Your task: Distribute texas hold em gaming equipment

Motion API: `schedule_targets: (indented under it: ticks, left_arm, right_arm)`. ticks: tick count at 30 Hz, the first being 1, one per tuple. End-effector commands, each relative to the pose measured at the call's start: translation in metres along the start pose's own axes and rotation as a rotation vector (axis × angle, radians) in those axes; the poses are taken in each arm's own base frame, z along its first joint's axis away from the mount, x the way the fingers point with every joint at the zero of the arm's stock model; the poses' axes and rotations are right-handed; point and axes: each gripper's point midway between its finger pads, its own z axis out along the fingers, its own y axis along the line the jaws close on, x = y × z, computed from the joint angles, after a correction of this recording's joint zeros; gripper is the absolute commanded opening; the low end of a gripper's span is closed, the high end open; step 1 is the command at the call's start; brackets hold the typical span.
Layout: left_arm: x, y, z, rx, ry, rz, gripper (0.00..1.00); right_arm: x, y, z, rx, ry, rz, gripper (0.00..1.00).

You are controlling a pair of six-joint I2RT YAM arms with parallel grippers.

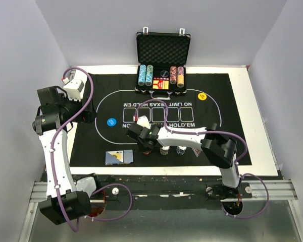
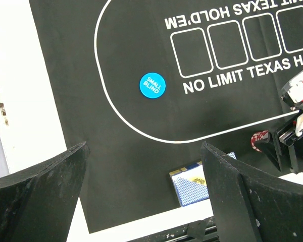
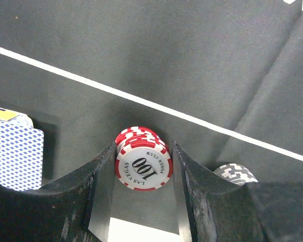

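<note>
A short stack of red-and-white striped poker chips [image 3: 143, 166], marked 100, stands on the black mat [image 3: 141, 60] near its front edge. My right gripper [image 3: 144, 147] is shut on the stack, one finger against each side. From above, that gripper [image 1: 145, 145] is low over the red chips [image 1: 147, 151]. Two more chip stacks [image 1: 164, 150] [image 1: 181, 149] stand just to their right. Blue-backed playing cards [image 1: 118, 158] lie to the left. A blue button [image 1: 111, 122] and a yellow button [image 1: 202, 96] rest on the mat. My left gripper [image 2: 144, 151] hangs open and empty above the mat's left edge.
The open black case [image 1: 162, 60] with long chip rows stands at the mat's far edge. A grey-and-white chip stack [image 3: 235, 174] is close beside my right finger. The white table border [image 1: 257, 121] runs along the mat's right side and front.
</note>
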Motion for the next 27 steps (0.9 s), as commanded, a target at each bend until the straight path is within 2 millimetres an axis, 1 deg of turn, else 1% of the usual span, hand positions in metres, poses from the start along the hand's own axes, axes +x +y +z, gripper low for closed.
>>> schedule_targets:
  ticks: [1, 14, 21, 24, 26, 27]
  left_arm:
    - [0.002, 0.005, 0.0, -0.02, -0.005, 0.013, 0.99]
    - [0.003, 0.005, 0.002, -0.021, -0.009, 0.016, 0.99]
    - [0.003, 0.006, 0.002, -0.022, -0.009, 0.022, 0.99]
    - [0.003, 0.005, 0.0, -0.025, -0.011, 0.023, 0.99]
    - [0.001, 0.005, -0.001, -0.025, -0.015, 0.028, 0.99]
    - [0.001, 0.005, -0.001, -0.024, -0.014, 0.029, 0.99]
  right_arm:
    - [0.005, 0.001, -0.002, -0.001, 0.006, 0.007, 0.49]
    - [-0.021, 0.005, -0.03, -0.025, -0.047, 0.024, 0.43]
    - [-0.038, 0.01, -0.043, -0.036, -0.082, 0.019, 0.43]
    - [-0.049, 0.014, -0.042, -0.04, -0.109, 0.0, 0.43]
    - [-0.059, 0.02, -0.039, -0.036, -0.127, -0.031, 0.43]
    - [-0.065, 0.023, -0.033, -0.024, -0.134, -0.046, 0.43]
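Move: The right fingers already stand around the upper red chips, at the hand point; the rest of the red stack lies about 2 cm below. From this hand, the card decks are some 12 cm left and 4 cm back, the white chips about 8 cm right and level, and the small blind button roughly 15 cm left and 12 cm ahead. From the left hand, the red chips lie some 23 cm right, 7 cm back and 23 cm below. Keep the right fingers pinched on the upper red chips and let the squeeze build without narrowing the gap while the hand stays put. Then raise the right gripper about 5 cm straight off the rest of the stack, veering some 2 cm left as it climbs, fingers still pointing down. ##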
